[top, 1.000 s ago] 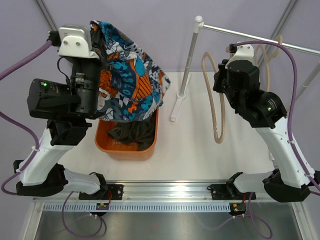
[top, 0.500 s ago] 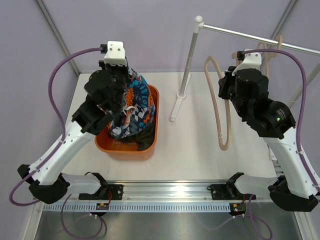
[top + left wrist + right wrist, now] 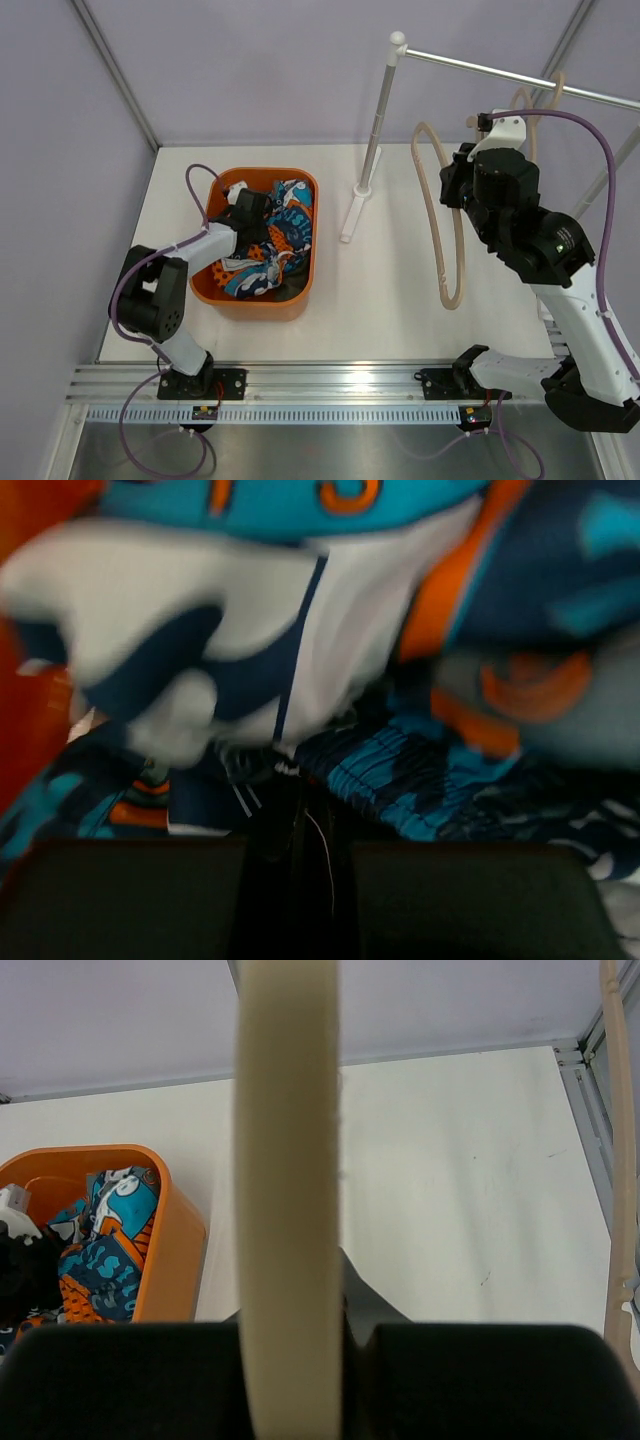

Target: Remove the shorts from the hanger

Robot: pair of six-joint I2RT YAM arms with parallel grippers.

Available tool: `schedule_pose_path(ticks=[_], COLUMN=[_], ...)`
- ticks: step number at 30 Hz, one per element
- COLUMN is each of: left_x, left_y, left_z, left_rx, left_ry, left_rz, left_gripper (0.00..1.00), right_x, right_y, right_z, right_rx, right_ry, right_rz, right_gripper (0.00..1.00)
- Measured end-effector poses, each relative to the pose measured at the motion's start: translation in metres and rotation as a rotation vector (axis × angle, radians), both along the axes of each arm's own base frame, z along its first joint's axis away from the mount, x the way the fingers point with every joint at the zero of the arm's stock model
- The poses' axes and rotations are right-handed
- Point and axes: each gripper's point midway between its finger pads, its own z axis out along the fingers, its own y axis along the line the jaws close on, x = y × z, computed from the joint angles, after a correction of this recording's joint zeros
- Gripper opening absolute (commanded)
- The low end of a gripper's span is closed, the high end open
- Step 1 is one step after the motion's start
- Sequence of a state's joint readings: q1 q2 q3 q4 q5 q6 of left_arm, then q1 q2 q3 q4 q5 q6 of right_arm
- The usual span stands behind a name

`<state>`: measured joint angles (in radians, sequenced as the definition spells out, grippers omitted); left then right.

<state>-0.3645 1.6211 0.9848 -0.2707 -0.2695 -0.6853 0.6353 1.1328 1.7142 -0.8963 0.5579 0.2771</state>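
Observation:
The printed shorts (image 3: pixel 275 250), blue, orange, white and black, lie bunched in the orange bin (image 3: pixel 255 302). A dark patch of the olive shorts (image 3: pixel 292 286) shows under them at the bin's near right corner. My left gripper (image 3: pixel 268 232) is down inside the bin, its jaws together on the printed shorts (image 3: pixel 450 770), which fill the left wrist view. My right gripper (image 3: pixel 458 185) is raised at the right and shut on a bare beige hanger (image 3: pixel 452 250), which crosses the right wrist view (image 3: pixel 288 1210) as a vertical bar.
A white clothes rail post (image 3: pixel 378 110) stands behind the bin's right side, with its foot (image 3: pixel 352 215) on the table. Its bar runs right, and another beige hanger (image 3: pixel 528 105) hangs from it. The bin also shows in the right wrist view (image 3: pixel 170 1250).
My left arm has come down from high above the bin and lowered the printed shorts into it. My right gripper with the hanger has shifted slightly right.

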Motion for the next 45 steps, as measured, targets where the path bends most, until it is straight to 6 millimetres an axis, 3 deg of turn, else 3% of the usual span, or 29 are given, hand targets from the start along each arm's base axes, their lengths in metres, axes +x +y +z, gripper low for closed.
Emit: schedule_pose_path(ticks=[2,5,6,9,11,13,16,19,22,27,32,39,45], left_x=[0.001,0.001,-0.001,-0.009,-0.015,-0.017,-0.016,-0.022,-0.031,-0.052,-0.078,-0.116,-0.133], left_y=[-0.004,-0.005,-0.005,-0.001,0.003,0.007,0.011,0.016,0.018,0.012,0.007,0.01,0.017], left_z=[-0.01,0.002,0.005,0.027,0.053,0.093,0.159,0.219,0.253,0.263,0.275,0.314,0.324], left_rx=[-0.051,-0.101,-0.107,-0.106,-0.104,-0.107,-0.124,-0.137,-0.142,-0.146,-0.159,-0.173,-0.132], left_ry=[0.002,-0.031,-0.035,-0.061,-0.1,-0.178,-0.324,-0.454,-0.524,-0.529,-0.545,-0.652,-0.68], left_rz=[0.033,0.062,0.068,0.064,0.057,0.045,0.032,0.013,-0.018,-0.121,-0.224,-0.315,-0.347], left_gripper=[0.07,0.27,0.42,0.68,0.81,0.91,0.98,0.99,0.99,0.99,0.99,0.99,0.99], right_x=[-0.002,-0.005,-0.006,-0.01,-0.01,-0.01,-0.01,-0.008,-0.005,0.013,0.055,0.124,0.172], right_y=[-0.001,-0.004,-0.005,-0.008,-0.009,-0.009,-0.008,-0.007,-0.005,-0.002,-0.015,-0.042,-0.054], right_z=[-0.002,-0.004,-0.004,-0.002,-0.001,-0.001,-0.002,-0.003,-0.004,0.006,0.02,-0.005,-0.016], right_rx=[-0.001,-0.003,-0.003,0.001,0.004,0.005,0.005,0.003,-0.004,-0.022,-0.036,-0.082,-0.103], right_ry=[0.003,0.006,0.006,0.0,-0.003,-0.003,0.0,0.004,0.01,0.015,0.017,0.094,0.109], right_rz=[0.0,-0.002,-0.002,-0.004,-0.006,-0.007,-0.008,-0.008,-0.011,-0.042,-0.149,-0.295,-0.348], right_gripper=[0.0,0.0,0.0,0.0,0.0,0.0,0.0,0.0,0.0,0.0,0.0,0.0,0.0])
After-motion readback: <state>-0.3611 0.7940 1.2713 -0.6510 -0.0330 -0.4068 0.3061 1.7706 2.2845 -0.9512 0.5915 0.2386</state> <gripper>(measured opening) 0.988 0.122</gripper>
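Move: At the left fingertips, inside the orange basket, are the patterned shorts, their middle about 4 cm back and 3 cm below; the basket's middle lies some 4 cm back, 2 cm left and 2 cm below. For the right hand with its bare hanger, the rail spot is about 20 cm ahead, 5 cm right and 5 cm above. The rail's left post top stands 22 cm ahead, 9 cm left at that height; the hung hanger 16 cm ahead, 20 cm right, 8 cm below. Opening wide, the left fingers let go of the patterned shorts, and the hand climbs some 32 cm out of the basket, drawing back about 13 cm as its fingers swing up towards level. The right hand keeps its pinch on the empty hanger, hovers with a slight draw back, then carries it about 17 cm forward and 5 cm right to the rail, turning some 20 degrees clockwise. ##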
